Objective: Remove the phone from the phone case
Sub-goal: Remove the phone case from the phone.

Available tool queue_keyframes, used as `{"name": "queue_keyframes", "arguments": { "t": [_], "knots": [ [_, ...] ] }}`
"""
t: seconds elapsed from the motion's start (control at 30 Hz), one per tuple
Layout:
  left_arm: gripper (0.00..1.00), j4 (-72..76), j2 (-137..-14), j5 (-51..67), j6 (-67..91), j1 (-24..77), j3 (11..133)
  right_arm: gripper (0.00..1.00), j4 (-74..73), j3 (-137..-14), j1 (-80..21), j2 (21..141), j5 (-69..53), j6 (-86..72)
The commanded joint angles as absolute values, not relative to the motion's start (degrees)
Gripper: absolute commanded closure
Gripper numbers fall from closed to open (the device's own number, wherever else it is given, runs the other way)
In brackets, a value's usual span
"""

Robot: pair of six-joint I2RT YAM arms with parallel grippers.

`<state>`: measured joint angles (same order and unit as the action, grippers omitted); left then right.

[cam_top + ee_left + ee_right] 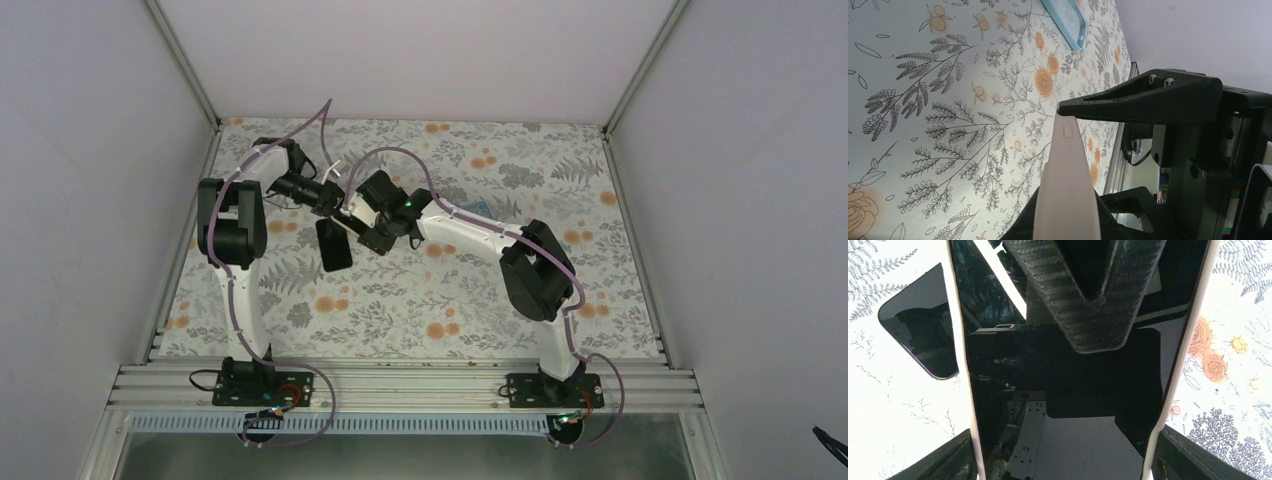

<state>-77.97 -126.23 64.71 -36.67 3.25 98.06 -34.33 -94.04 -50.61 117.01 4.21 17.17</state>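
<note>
The phone [1063, 380], black with a glossy screen, sits in a white phone case [974, 429] and is held in the air over the middle of the table. My right gripper [1063, 457] is shut across the case's width, one finger against each white edge. My left gripper [1063, 160] is shut on the pale rim of the case [1065, 190], seen edge-on between its fingers. One left finger [1093, 295] overlaps the top of the screen. In the top view both grippers, left [335, 200] and right [365, 225], meet at the case.
A second black phone [335, 245] lies flat on the flowered tablecloth just below the grippers, also visible as the black phone [918, 340]. A light blue case [1063, 22] lies farther off on the cloth. Walls enclose the table on three sides.
</note>
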Motion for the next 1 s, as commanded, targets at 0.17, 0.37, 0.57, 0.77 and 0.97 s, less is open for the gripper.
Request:
{"name": "queue_keyframes", "arguments": {
  "t": [0.17, 0.37, 0.57, 0.77, 0.97],
  "knots": [
    [0.98, -77.9, -122.3, 65.9, -41.5, 3.6, 99.6, 0.04, -33.2, -93.3, -50.0, 114.5, 4.2, 19.5],
    [0.98, -77.9, -121.2, 65.1, -41.5, 3.6, 101.1, 0.00, -35.7, -91.9, -48.9, 113.6, 2.3, 19.9],
    [0.98, -77.9, -119.7, 63.0, -41.6, 3.6, 101.1, 0.00, -36.3, -87.9, -46.9, 109.3, -1.3, 20.2],
    [0.98, -77.9, -117.0, 60.8, -43.3, 3.6, 100.0, 0.00, -38.5, -83.3, -42.3, 104.5, -10.6, 21.9],
    [0.98, -77.9, -112.7, 58.1, -46.1, 4.2, 98.7, 0.00, -46.4, -83.3, -39.7, 104.2, -21.4, 32.5]
  ]
}}
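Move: The phone in the pale pink case is held by both hands: its middle lies about 3 cm to the right and 3 cm back of the left hand, and some 4 cm left and 2 cm ahead of the right. The bare phone on the table is roughly 6 cm left and 6 cm back of the left hand, 12 cm below, and 10 cm left and 3 cm back of the right. The blue case lies about 28 cm right and 2 cm ahead of the right hand. The pink-cased phone passes wholly to the left hand: the right fingers open fully off its long edges, and the right hand backs away to its right, about 7 cm, rising a little near the end. The left fingers keep their pinch on its end, and after a brief hold raise it nearly 4 cm while rolling it some 15 degrees, far side up. ##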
